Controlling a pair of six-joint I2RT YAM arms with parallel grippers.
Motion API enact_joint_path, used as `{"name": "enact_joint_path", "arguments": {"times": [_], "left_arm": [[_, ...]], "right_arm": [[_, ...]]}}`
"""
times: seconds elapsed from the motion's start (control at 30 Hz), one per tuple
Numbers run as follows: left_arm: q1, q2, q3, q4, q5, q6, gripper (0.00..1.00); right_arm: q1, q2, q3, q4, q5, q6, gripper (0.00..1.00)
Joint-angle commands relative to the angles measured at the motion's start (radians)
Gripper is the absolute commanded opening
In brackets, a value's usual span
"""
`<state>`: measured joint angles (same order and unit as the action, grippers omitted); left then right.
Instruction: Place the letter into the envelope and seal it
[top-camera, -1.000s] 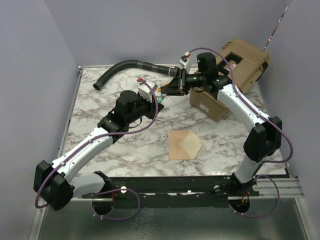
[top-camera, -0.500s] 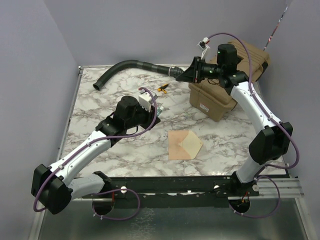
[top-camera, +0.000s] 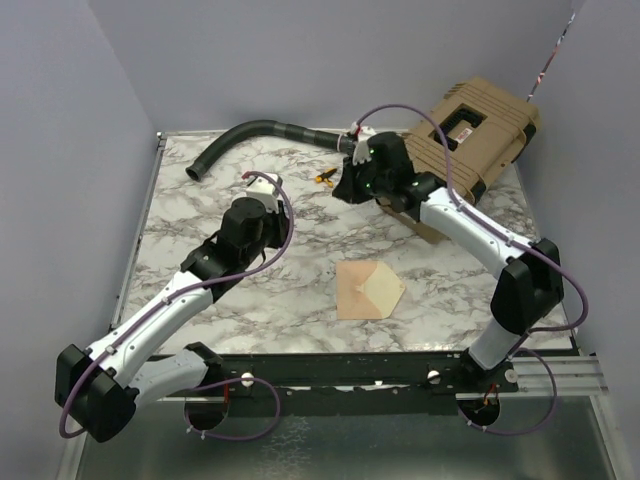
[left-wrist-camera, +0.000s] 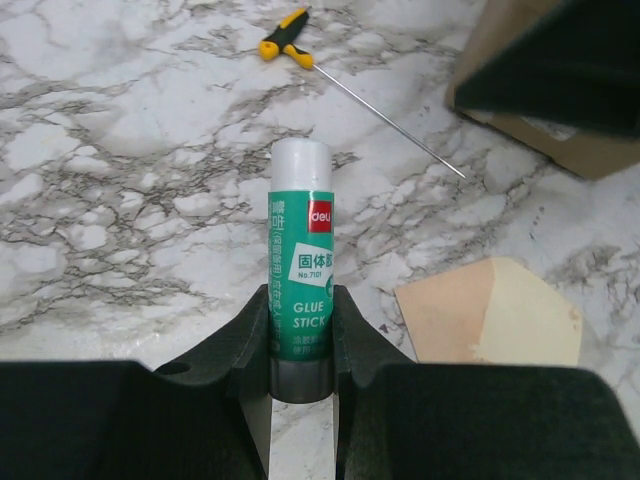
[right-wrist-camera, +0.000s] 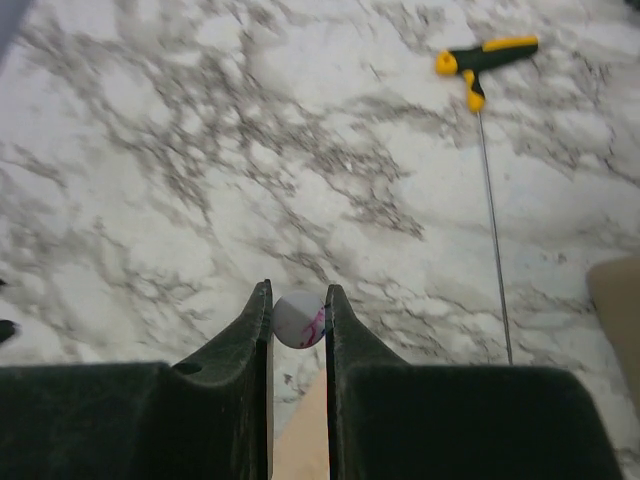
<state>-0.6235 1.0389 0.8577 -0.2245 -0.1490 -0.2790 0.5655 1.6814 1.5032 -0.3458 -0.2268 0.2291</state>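
Note:
The peach envelope (top-camera: 352, 290) lies flat near the table's front, its triangular flap open to the right with the cream inside showing; it also appears in the left wrist view (left-wrist-camera: 440, 315). The letter does not show as a separate sheet. My left gripper (left-wrist-camera: 300, 300) is shut on the base of a green glue stick (left-wrist-camera: 300, 250), up and left of the envelope. My right gripper (right-wrist-camera: 298, 300), near the tan case (top-camera: 425, 222), is shut on a small white round piece (right-wrist-camera: 297, 319) with purple smears.
A yellow-handled screwdriver (top-camera: 325, 178) lies between the grippers, seen too as a long thin tool (right-wrist-camera: 487, 60). A black hose (top-camera: 250, 133) curves along the back. A tan case (top-camera: 485, 125) sits on the table at the back right.
The two grippers have come apart. The right arm rose over the case, then swung down and left toward the screwdriver. The left arm drew back to the left with the glue stick.

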Motion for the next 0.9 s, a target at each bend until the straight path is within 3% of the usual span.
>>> {"name": "enact_joint_path", "arguments": {"times": [0.0,0.13,0.37,0.87], "left_arm": [[0.003,-0.035,-0.017,0.045,-0.188,-0.09,0.0],[0.003,-0.036,-0.002,0.094,-0.147,-0.105,0.0],[0.004,0.007,0.044,0.103,-0.122,-0.109,0.0],[0.003,0.026,0.052,0.105,-0.114,-0.117,0.0]], "right_arm": [[0.119,0.038,-0.13,0.075,0.4,-0.128,0.0],[0.16,0.073,-0.223,0.185,0.495,-0.116,0.01],[0.196,0.076,-0.437,0.561,0.521,-0.213,0.01],[0.207,0.246,-0.444,0.723,0.574,-0.171,0.01]]}}
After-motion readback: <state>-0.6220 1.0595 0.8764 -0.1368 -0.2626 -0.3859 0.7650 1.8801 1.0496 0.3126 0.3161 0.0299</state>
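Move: The white cap in my right fingers is bound for the bare table about 22 cm below them, straight down. From my right hand the envelope is 10 cm back and 7 to the right, down on the table. The screwdriver lies there too, roughly 16 cm ahead, and the glue stick in my left hand is 14 cm left and 8 back, level. From my left hand, that bare spot is 10 ahead, 13 right and 21 below. I keep the cap pinched and sink my right hand some 17 cm towards the bare marble just beyond the envelope, fast at first, then slowing, bowing slightly back and out again. My wrist turns about 25 degrees, swinging the fingers clockwise to point more forward. My left hand keeps its grip on the glue stick and eases a couple of centimetres up and forward. ##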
